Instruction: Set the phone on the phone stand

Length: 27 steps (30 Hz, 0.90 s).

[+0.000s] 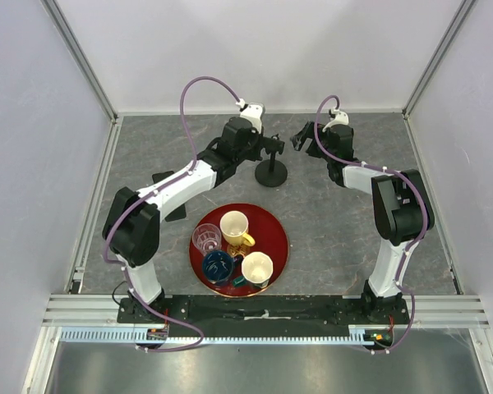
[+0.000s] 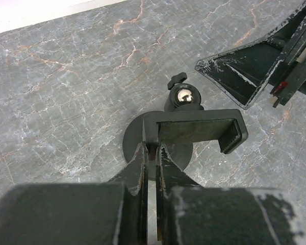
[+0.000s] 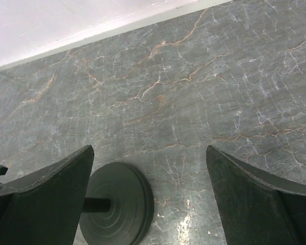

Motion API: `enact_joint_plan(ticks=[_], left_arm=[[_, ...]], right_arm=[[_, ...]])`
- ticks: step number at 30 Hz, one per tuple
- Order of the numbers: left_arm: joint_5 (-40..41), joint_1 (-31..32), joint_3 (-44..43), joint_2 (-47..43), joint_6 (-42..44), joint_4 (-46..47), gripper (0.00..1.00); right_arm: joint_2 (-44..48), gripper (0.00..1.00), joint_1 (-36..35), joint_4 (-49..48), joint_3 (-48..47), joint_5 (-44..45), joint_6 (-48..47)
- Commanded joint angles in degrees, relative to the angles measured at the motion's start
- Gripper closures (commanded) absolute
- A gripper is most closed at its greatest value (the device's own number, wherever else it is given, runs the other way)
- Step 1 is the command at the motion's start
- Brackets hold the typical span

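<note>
The phone stand (image 1: 271, 171) stands on the grey marbled table at the back middle, with a black disc base, a thin stem and a clamp head on top. My left gripper (image 1: 261, 144) is shut on the left edge of the clamp head (image 2: 199, 127); the fingertips (image 2: 143, 153) pinch that edge above the disc base (image 2: 132, 145). My right gripper (image 1: 302, 138) hovers open and empty just right of the stand. In the right wrist view it (image 3: 149, 149) has the stand's base (image 3: 120, 204) near its left finger. The phone is out of view.
A red round tray (image 1: 273, 231) lies in the near middle, carrying a yellow mug (image 1: 235, 227), a clear glass (image 1: 206, 238), a blue cup (image 1: 218, 267) and a cream cup (image 1: 256, 267). A flat black object (image 1: 177, 212) pokes out under the left arm. White walls enclose the table.
</note>
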State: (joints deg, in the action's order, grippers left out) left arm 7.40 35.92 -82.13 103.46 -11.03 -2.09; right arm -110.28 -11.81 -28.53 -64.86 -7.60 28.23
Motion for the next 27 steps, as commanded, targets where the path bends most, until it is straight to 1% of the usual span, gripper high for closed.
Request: enact_joint_plan(ticks=[1, 2, 3, 4, 7, 9, 10, 12, 13, 14, 15, 16, 18, 20, 21, 22, 23, 24, 27], left_arm=[[1.74, 0.64, 0.83, -3.70, -1.45, 5.79, 0.97], [1.57, 0.64, 0.74, -4.23, -2.06, 5.43, 0.83], [1.31, 0.64, 1.00, -4.67, -2.24, 5.34, 0.73], [0.87, 0.64, 1.44, -5.19, -2.42, 5.77, 0.57], [-0.10, 0.64, 3.02, -6.78, -2.68, 6.48, 0.41], [-1.07, 0.55, 3.90, -8.35, -2.51, 6.75, 0.38], [-1.42, 0.55, 4.25, -9.15, -2.33, 7.01, 0.36], [-2.47, 0.47, 6.27, -12.21, -2.25, 8.32, 0.36], [-2.48, 0.46, 8.19, -13.53, -1.98, 9.02, 0.35], [-2.48, 0.20, 9.34, -14.59, -1.89, 11.03, 0.34], [-2.65, -0.06, 10.75, -17.21, -1.72, 12.27, 0.33], [-3.09, -0.41, 13.28, -18.28, -1.63, 13.67, 0.32], [-4.14, -1.81, 15.58, -21.00, -1.54, 16.84, 0.31], [-6.60, -3.13, 18.31, -22.07, -1.10, 18.78, 0.30], [-7.13, -3.49, 19.01, -22.33, -0.75, 20.35, 0.30], [-9.92, -3.75, 19.89, -22.51, 0.47, 20.89, 0.30], [-10.73, -4.10, 20.25, -22.43, 1.18, 21.07, 0.30], [-11.61, -4.28, 20.60, -22.16, 1.88, 21.59, 0.30], [-14.95, -5.95, 21.57, -21.72, 3.73, 21.77, 0.30]], right_arm=[[3.14, 0.02, -0.05, 0.93, -1.06, 1.70, -1.60], [3.23, 0.02, 0.04, 1.55, -1.06, 1.97, -1.60], [3.32, 0.02, -0.05, 2.07, -1.06, 2.41, -1.60], [3.58, 0.02, 0.04, 3.56, -1.06, 2.67, -1.60], [5.33, 0.02, -0.05, 6.98, -0.88, 4.08, -1.77], [7.70, 0.02, -0.05, 8.40, -0.09, 3.99, -2.65], [8.58, 0.02, -0.05, 11.28, 0.00, 4.60, -3.00], [11.13, 0.02, 0.04, 15.42, -0.18, 5.74, -3.79], [13.05, 0.02, 0.12, 19.96, -0.27, 7.14, -4.40], [14.03, 0.02, 0.04, 22.18, -0.09, 7.24, -5.45], [15.17, 0.02, 0.04, 26.38, 0.26, 9.77, -5.64], [17.36, 0.02, 0.12, 28.34, 0.96, 12.58, -5.73], [19.30, 0.02, 1.52, 35.69, 1.05, 14.45, -5.47], [21.15, 0.02, 4.67, 39.59, 0.79, 13.23, -5.29], [21.59, 0.02, 5.91, 43.35, 0.53, 13.05, -5.20], [21.86, 0.02, 6.97, 45.39, -0.69, 13.22, -5.46], [21.77, 0.02, 9.07, 47.50, -1.40, 14.44, -5.81], [21.51, 0.02, 9.96, 51.61, -2.37, 15.76, -6.16], [19.67, 0.02, 15.14, 56.73, -5.71, 18.05, -6.52]])
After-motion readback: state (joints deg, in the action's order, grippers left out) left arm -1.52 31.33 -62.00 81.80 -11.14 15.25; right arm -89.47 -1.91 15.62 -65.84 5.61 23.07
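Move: The phone lies flat, roughly 25 cm to the right of my open right hand, some 17 cm back and 12 cm below. The phone stand's middle is about 11 cm left, 11 cm back and slightly lower. My left fingers still pinch the left side of its cradle, so the stand's middle sits 3 cm right of that hand, 3 cm back and 10 cm down. From the left hand, the red tray is 28 cm back, 7 cm left, 19 cm down. I open my left fingers and let go of the stand's cradle, easing back a little and then drawing up about 9 cm, with some 5 cm each back and left, tilting the fingers upward. My right hand, still wide open, swings about 14 cm right and 9 cm back towards the phone, rising before it starts to sink, turning clockwise and tipping its fingers down some 20 degrees. ##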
